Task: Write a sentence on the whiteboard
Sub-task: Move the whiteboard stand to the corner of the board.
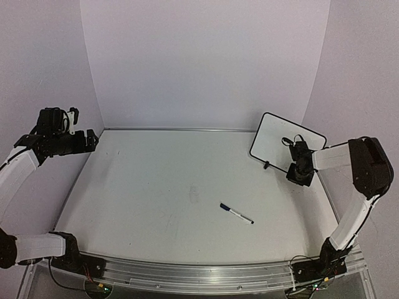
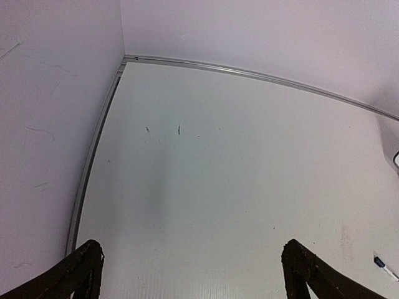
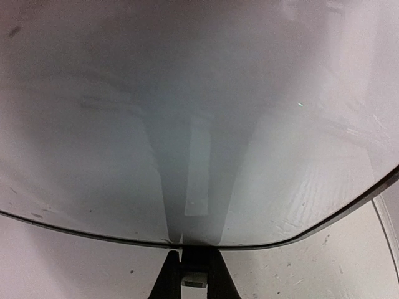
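Observation:
The whiteboard (image 1: 283, 138) stands tilted at the back right of the table, white with a thin black frame and a small black foot (image 1: 266, 166). Its face fills the right wrist view (image 3: 187, 112) and is blank; the sentence is not in view. My right gripper (image 1: 300, 167) (image 3: 193, 261) is shut on the whiteboard's lower frame edge, near its right end. My left gripper (image 1: 84, 138) (image 2: 193, 271) hangs raised at the far left, wide open, with nothing between its fingers (image 2: 87, 268).
A slim white marker with a dark cap (image 1: 236, 213) lies flat on the table right of centre, also seen at the right edge of the left wrist view as the marker (image 2: 386, 269). White walls enclose the table (image 1: 156, 187) on three sides.

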`<state>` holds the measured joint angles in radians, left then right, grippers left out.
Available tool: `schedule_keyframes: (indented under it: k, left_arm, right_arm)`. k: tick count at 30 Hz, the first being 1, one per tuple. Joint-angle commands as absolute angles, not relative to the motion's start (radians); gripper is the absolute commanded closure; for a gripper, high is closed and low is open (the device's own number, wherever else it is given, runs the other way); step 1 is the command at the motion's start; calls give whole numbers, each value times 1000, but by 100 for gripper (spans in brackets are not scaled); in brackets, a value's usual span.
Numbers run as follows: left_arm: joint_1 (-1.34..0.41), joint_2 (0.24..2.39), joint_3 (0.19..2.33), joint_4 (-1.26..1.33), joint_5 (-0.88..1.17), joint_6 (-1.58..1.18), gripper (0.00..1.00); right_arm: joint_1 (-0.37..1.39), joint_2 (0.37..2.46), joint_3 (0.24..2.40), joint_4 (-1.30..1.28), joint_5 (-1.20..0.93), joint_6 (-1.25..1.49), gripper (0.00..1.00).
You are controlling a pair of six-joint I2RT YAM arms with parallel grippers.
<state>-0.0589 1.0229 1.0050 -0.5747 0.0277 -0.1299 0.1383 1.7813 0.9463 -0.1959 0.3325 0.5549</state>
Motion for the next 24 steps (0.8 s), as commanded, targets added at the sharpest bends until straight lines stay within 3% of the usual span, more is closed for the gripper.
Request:
schedule_keyframes:
  k: [1, 24]
  left_arm:
    - [-57, 1033, 998, -545, 43, -127, 1]
    - [-57, 1047, 996, -541, 52, -130, 1]
  right_arm:
    - [185, 1724, 950, -144, 272, 500, 100]
    - [561, 1782, 1033, -44, 123, 313, 100]
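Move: The right hand's shut fingers already grip the lower edge of the whiteboard stand near its right foot; the board's middle lies about 7 cm ahead, 4 cm left and 9 cm above, its left foot some 7 cm ahead and 13 cm left. The clear table it is taken to is roughly 25 cm left and 5 cm ahead, and the marker lies about 24 cm left and 16 cm back. From the left hand the board is some 75 cm right, 15 cm ahead and 14 cm lower. Keeping its closed grip on the bottom edge, the right hand sweeps the whiteboard stand about 18 cm to the left, away from the right wall and towards the clear table beyond the marker, gathering speed and bending back slightly only late on. The hand turns some 35 degrees counter-clockwise as it goes, swinging the board round with it, and stays low, rising by only about a centimetre. ##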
